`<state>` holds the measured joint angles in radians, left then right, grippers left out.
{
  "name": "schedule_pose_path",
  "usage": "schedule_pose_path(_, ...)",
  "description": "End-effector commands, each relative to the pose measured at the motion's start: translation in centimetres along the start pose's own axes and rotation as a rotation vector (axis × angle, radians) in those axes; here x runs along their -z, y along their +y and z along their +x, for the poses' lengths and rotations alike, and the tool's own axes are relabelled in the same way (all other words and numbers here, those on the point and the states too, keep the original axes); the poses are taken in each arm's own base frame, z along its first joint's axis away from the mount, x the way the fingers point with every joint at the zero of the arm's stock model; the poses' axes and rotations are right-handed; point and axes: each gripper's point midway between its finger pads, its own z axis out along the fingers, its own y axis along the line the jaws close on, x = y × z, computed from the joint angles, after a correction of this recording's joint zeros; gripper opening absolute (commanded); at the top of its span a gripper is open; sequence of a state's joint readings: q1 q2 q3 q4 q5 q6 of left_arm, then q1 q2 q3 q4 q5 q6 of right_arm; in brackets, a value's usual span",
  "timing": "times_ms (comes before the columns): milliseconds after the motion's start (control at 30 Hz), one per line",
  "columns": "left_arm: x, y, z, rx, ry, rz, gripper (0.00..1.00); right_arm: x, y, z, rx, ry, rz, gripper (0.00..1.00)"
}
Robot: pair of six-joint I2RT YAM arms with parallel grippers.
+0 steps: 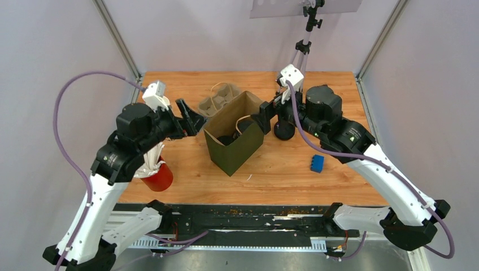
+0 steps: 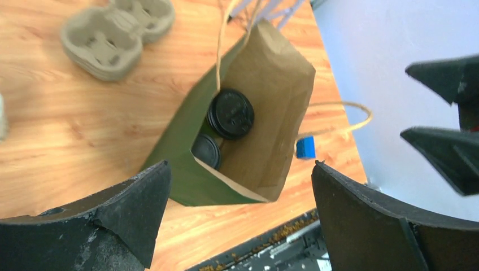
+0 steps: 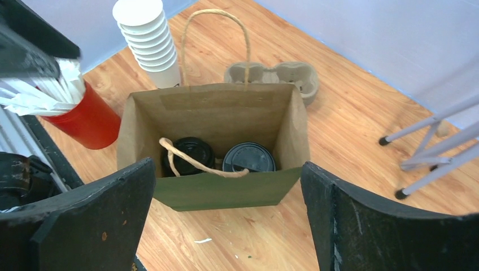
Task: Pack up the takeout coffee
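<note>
A green paper bag [image 1: 234, 144] with a brown inside stands open at the middle of the table. The takeout coffee, two cups with black lids [image 3: 192, 153] [image 3: 248, 158], stands side by side at the bottom of the bag; only the lids show. The left wrist view shows both lids [image 2: 231, 113] [image 2: 206, 149] down in the bag [image 2: 181, 169]. My left gripper [image 1: 192, 117] [image 2: 240, 169] hovers open just left of the bag, nothing between its fingers. My right gripper [image 1: 264, 116] [image 3: 227, 166] hangs open just right of the bag [image 3: 220, 192], also empty. One twine handle [image 3: 195, 161] droops over the lids.
A grey pulp cup carrier [image 1: 217, 97] lies behind the bag. A red cup of white sticks [image 1: 159, 176] stands front left, with a stack of white cups [image 3: 149, 39] near it. A small blue block [image 1: 317, 163] lies front right. Tripod legs [image 3: 429, 147] stand at the back right.
</note>
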<state>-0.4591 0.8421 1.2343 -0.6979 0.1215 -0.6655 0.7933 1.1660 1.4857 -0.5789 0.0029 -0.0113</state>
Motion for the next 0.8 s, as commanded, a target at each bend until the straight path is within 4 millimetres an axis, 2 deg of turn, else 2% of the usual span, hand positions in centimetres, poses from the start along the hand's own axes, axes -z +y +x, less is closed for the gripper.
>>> schedule_pose_path(0, 1.0, 2.9, -4.1, -0.16, -0.038, -0.256, 1.0, 2.4, -1.7, -2.2, 0.033, -0.058, 0.087, 1.0)
schedule_pose_path(167, 3.1, 6.8, -7.8, -0.227, -0.045, -0.604, 1.0, 4.4, -1.9, -3.6, 0.065, -0.137, 0.096, 1.0)
schedule_pose_path(267, 4.8, 8.7, -8.2, -0.226, -0.022, -0.741, 1.0, 5.7, -2.3, -3.8, 0.059, -0.182, 0.115, 1.0)
schedule_pose_path(333, 5.5, 9.7, -7.2, -0.214, 0.037, -0.777, 1.0, 5.9, -2.2, -3.4, 0.063, -0.18, 0.111, 1.0)
schedule_pose_path(500, 7.3, 12.5, -3.0, -0.125, 0.167, -0.863, 0.96, 5.5, -2.5, -1.5, 0.08, -0.099, 0.124, 1.0)
schedule_pose_path(633, 8.5, 14.5, -0.6, -0.084, 0.174, -0.918, 0.85, 5.4, -3.5, -0.3, 0.094, -0.041, 0.172, 1.0)
schedule_pose_path(767, 9.7, 16.5, 0.8, -0.013, 0.16, -0.975, 0.74, 5.5, -3.4, -0.1, 0.123, -0.046, 0.161, 1.0)
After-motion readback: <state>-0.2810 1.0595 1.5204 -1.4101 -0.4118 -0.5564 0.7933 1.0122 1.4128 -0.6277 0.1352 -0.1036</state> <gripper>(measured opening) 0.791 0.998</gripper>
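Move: The red cup of straws stands roughly 18 cm to the left gripper's left, about 6 cm back towards the base and some 22 cm below. The paper cup stack is about 13 cm ahead and 11 cm left of that gripper; the green bag is about 6 cm ahead and 16 cm to its right, both some 20 cm lower. From the right gripper the straws lie about 50 cm left, 9 cm back and 25 cm down. Bring the left gripper about 16 cm left, away from the bag to above the straws: first arc forward and up, then draw back and sink some 11 cm from the peak. Meanwhile swing the fingers counter-clockwise and tip them down, narrowing them slightly. Ease the open right gripper about 5 cm right, clear of the bag, rising and then sinking back. ##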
